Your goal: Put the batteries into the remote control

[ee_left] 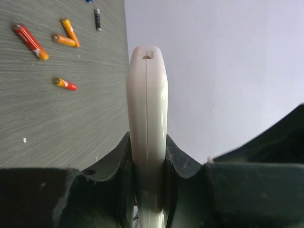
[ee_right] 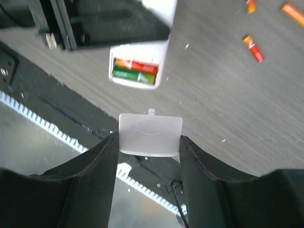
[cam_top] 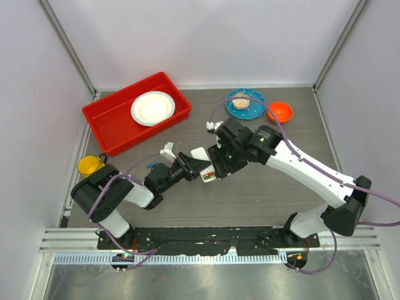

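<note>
My left gripper (ee_left: 147,142) is shut on the white remote control (ee_left: 147,95), holding it edge-on above the table. In the right wrist view the remote control (ee_right: 163,59) shows an open compartment with a red-orange and a green battery (ee_right: 135,71) lying inside. Just in front of that opening, my right gripper (ee_right: 149,142) is shut on the small white battery cover (ee_right: 150,133), gripped by its two side edges. Several loose batteries (ee_left: 30,42) lie on the table beyond the remote. From above, both grippers meet mid-table at the remote control (cam_top: 201,156).
A red tray (cam_top: 115,125) with a white plate (cam_top: 152,107) sits at the back left. A yellow cup (cam_top: 90,165) stands beside my left arm. A blue plate (cam_top: 245,102) and an orange bowl (cam_top: 280,112) are at the back right.
</note>
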Controlling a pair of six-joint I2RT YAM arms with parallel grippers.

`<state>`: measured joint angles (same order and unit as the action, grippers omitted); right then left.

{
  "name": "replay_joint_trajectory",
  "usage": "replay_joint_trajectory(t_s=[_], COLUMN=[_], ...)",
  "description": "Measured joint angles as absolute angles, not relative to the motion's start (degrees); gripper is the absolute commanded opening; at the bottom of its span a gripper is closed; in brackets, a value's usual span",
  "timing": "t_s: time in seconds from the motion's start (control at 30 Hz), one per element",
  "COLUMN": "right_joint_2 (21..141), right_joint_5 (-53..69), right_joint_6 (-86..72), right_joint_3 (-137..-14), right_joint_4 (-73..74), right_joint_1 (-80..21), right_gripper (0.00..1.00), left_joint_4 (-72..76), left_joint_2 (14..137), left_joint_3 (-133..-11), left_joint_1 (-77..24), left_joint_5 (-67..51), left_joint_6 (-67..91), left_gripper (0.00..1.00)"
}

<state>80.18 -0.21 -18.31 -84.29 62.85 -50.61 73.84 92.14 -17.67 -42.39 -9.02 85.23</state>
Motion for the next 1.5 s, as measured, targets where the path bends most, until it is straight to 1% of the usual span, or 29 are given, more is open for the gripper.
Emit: replay_joint_trajectory(t_s=[0.3, 0.7, 1.1, 1.5], right_joint_2=[85.2, 92.8, 93.7, 93.7], right_joint_5=[1.8, 1.0, 0.7, 0.8], right_joint_6=[-16.9, -15.2, -16.7, -18.3], right_joint_3=[-86.1, -89.3, -88.9, -84.7], right_joint_4=[69.0, 69.4, 65.1, 60.6], right_joint_1=[-53.3, -54.2, -55.6, -56.0], right_gripper=[0.01, 0.01, 0.01, 0.01], left_joint_4=[73.8, 73.8, 73.8, 73.8], left_joint_2=[92.1, 92.1, 91.2, 87.0], left_joint_3=[-16.6, -15.2, -13.3, -12.3], left_joint_1=[-42.8, -46.1, -47.2, -48.8], left_joint_5=[-4.5, -2.1, 1.6, 5.3], left_joint_6=[85.0, 83.3, 80.2, 75.2], left_gripper=[0.00, 0.00, 0.00, 0.00])
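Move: Above and to the right of the remote, the right hand holds the battery cover; the open battery compartment lies about 5 cm left, 1 cm ahead and 6 cm below it. Loose on the table some 21 cm down are a red battery, 11 cm ahead and 8 cm right, and a red-orange battery, 15 cm ahead and 1 cm right. From the left hand, gripping the remote, the compartment is about 4 cm back and 4 cm right, level. Bringing the cover down to the battery compartment, the right hand first draws back a couple of centimetres while sinking, then eases left and down, about 7 cm lower and 4 cm left in all, tilting some 10 degrees. The left hand keeps hold of the remote, dips nearly 3 cm and comes mostly back up, rolling it slightly and turning it counter-clockwise. Both grips stay shut on their things; whether cover meets remote can't be seen. ##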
